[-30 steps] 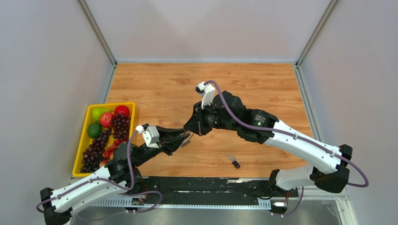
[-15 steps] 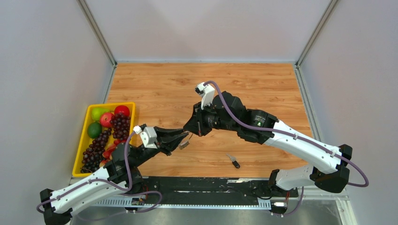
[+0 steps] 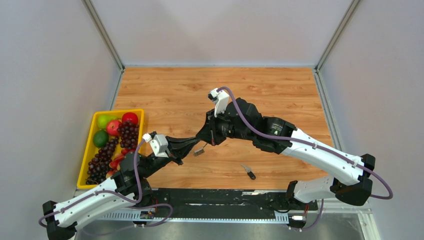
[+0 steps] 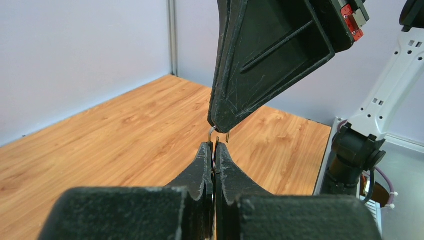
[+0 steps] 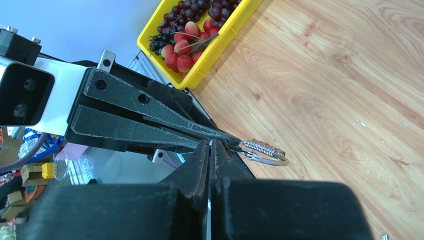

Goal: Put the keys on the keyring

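My left gripper [image 3: 194, 145] [image 4: 214, 145] is shut on the keyring [image 5: 266, 156] [image 4: 212, 133], a thin silver wire ring that sticks out past its fingertips above the table. A short silver coil, like a spring, lies along the ring. My right gripper [image 3: 210, 142] [image 5: 210, 142] is shut and tip to tip with the left one. A thin silver edge shows between its fingers, seemingly a key, and a short metal stub [image 4: 227, 136] pokes out below its tip. A key with a black head [image 3: 248, 172] lies on the wood near the front edge.
A yellow tray [image 3: 88, 150] [image 5: 227, 39] of grapes, strawberries and other fruit stands at the left edge of the table. Grey walls close in the table on the left, back and right. The black rail with the arm bases [image 3: 220, 197] runs along the front.
My left gripper has closed from part open to shut on the keyring. Both arms have stayed almost where they were, and the black-headed key has not moved.
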Controlling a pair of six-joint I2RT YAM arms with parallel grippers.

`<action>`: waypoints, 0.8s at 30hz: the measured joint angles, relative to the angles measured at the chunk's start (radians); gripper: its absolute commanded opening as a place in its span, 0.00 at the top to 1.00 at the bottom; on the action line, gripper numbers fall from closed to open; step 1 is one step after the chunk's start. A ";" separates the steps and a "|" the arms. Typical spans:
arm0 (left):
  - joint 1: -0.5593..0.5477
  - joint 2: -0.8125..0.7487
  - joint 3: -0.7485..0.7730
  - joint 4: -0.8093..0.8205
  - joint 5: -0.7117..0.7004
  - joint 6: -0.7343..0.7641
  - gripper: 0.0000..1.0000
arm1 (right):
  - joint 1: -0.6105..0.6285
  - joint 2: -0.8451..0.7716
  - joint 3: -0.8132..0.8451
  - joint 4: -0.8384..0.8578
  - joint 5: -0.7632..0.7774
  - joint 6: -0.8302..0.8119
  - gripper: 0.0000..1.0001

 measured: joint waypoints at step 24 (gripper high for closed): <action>-0.002 -0.001 0.026 -0.109 -0.164 -0.021 1.00 | 0.001 -0.152 -0.104 -0.020 0.130 0.006 0.53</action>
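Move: The keyring is between my two shut hands. From my left hand the ring's middle hangs roughly 3 cm below, 1 cm back and 1 cm to the right; from my right hand it is about 4 cm below and 1 cm back, with no sideways offset. The loose black key on the table lies some 20 cm right of my right hand, 2 cm back and 28 cm down. The fruit tray is around 36 cm left of my left hand, 8 cm farther out and 25 cm down. I open my right fingers a little under halfway, letting go of the upper end of the ring's wire, and draw that hand off to the right by about 4 cm, away from the keyring, rising slightly and then sinking back. My left fingers keep their pinch on the ring while that hand eases forward a couple of centimetres, a bit down and left, turning some 10 degrees counter-clockwise. ##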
